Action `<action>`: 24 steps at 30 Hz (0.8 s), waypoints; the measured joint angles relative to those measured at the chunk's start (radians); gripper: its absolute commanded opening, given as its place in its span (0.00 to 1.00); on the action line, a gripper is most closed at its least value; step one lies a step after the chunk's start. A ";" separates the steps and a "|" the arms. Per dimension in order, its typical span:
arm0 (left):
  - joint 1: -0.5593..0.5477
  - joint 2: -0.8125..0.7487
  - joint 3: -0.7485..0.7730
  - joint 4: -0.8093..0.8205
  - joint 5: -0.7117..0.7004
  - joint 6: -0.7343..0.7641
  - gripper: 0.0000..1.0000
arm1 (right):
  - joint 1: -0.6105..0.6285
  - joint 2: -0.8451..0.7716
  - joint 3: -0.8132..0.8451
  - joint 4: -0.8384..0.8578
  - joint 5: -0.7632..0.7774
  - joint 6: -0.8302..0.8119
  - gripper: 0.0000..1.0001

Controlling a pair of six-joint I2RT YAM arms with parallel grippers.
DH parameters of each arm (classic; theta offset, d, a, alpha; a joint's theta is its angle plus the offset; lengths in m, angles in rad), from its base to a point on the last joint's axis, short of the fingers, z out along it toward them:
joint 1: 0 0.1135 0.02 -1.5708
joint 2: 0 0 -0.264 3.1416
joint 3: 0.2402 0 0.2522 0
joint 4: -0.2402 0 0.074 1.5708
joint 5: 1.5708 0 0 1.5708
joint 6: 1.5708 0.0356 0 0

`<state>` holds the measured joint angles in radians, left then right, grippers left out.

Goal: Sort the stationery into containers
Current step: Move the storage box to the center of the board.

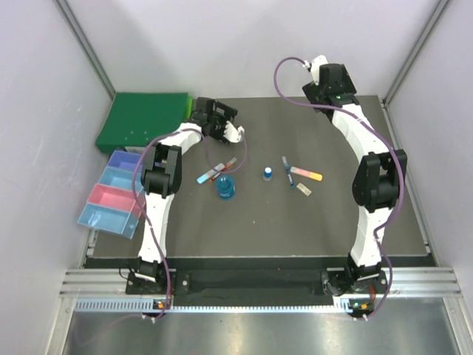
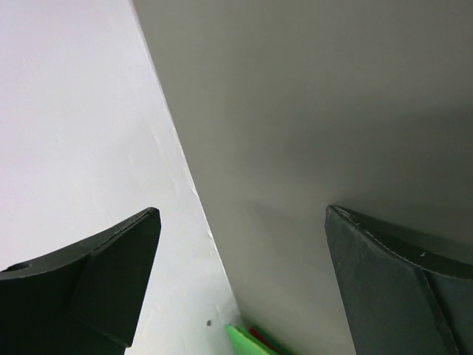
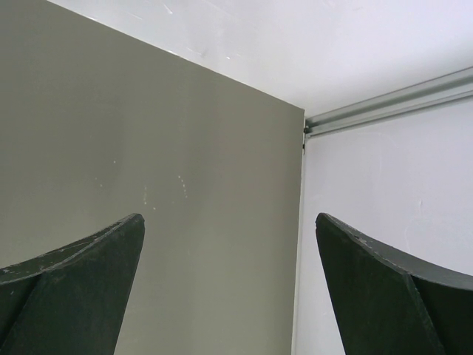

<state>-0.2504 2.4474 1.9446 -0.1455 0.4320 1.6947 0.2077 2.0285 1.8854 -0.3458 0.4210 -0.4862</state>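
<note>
The stationery lies mid-table in the top view: a red-blue pen (image 1: 215, 173), a round blue reel (image 1: 225, 188), a small blue-white bottle (image 1: 267, 174), a dark blue pen (image 1: 285, 168), an orange-pink marker (image 1: 306, 174) and a tiny pale block (image 1: 304, 189). The containers (image 1: 113, 194) form a joined row at the table's left edge: purple, light blue, pink, light blue. My left gripper (image 1: 215, 112) (image 2: 242, 213) is low behind the pen, open and empty. Far back on the right, my right gripper (image 1: 332, 78) (image 3: 229, 218) is held high, also open and empty. Both wrist views show mostly wall and bare surface.
A big green binder (image 1: 144, 118) lies at the back left corner, behind the containers; its corner (image 2: 247, 342) shows low in the left wrist view. White walls enclose the table on three sides. A metal frame rail (image 3: 392, 103) runs along the wall in the right wrist view.
</note>
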 measured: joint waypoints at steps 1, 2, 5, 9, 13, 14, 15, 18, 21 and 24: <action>0.002 -0.003 0.006 -0.034 -0.002 0.041 0.99 | 0.000 0.000 0.000 0.000 0.000 0.000 1.00; 0.004 -0.004 0.021 -0.077 -0.004 0.083 0.99 | 0.000 0.000 0.000 0.000 0.000 0.000 1.00; 0.009 -0.004 0.069 -0.213 -0.033 0.179 0.99 | 0.000 0.000 0.000 0.000 0.000 0.000 1.00; 0.013 -0.013 0.091 -0.303 -0.052 0.237 0.99 | 0.000 0.000 0.000 0.000 0.000 0.000 1.00; 0.011 -0.035 0.088 -0.295 -0.060 0.090 0.99 | 0.000 -0.001 0.000 0.000 -0.002 0.000 1.00; 0.010 -0.050 0.078 -0.271 -0.068 0.030 0.99 | 0.000 -0.002 0.000 -0.001 -0.004 0.000 1.00; 0.008 -0.079 0.050 -0.227 -0.083 -0.035 0.99 | 0.000 -0.003 0.000 -0.002 -0.005 0.000 1.00; 0.006 -0.195 -0.049 -0.150 -0.116 -0.190 0.99 | 0.000 -0.013 0.000 -0.005 -0.011 0.000 0.99; 0.006 -0.367 -0.180 -0.091 -0.153 -0.327 0.99 | 0.000 -0.023 0.002 -0.009 -0.020 0.000 1.00; 0.008 -0.540 -0.276 -0.084 -0.176 -0.419 0.99 | 0.000 -0.033 0.008 -0.023 -0.027 0.000 1.00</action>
<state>-0.2420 1.9072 1.6688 -0.2298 0.2558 1.2758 0.2077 1.9957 1.8931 -0.3691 0.3939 -0.4862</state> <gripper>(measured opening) 0.988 0.995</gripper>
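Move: From my left hand the storage box, the blue and pink tray, lies about 36 cm to the left and some 30 cm back, a few centimetres lower. The green box is roughly level with me, about 30 cm to the left. The marker pens lie some 20 cm back and 2 cm left, the blue cup about 26 cm back and 2 cm right. From my right hand the storage box is about 77 cm left and 26 cm back, well below. I lift my empty left hand clear of the far part of the board, right of the green box: first a slow 2–3 cm back and left, low down, with a slight roll of the wrist, then a quick climb of about 17 cm. As it rises it draws back and left towards the storage box and swings some 20 degrees counter-clockwise, rolling back the other way, fingers wide open and touching nothing I can see. ##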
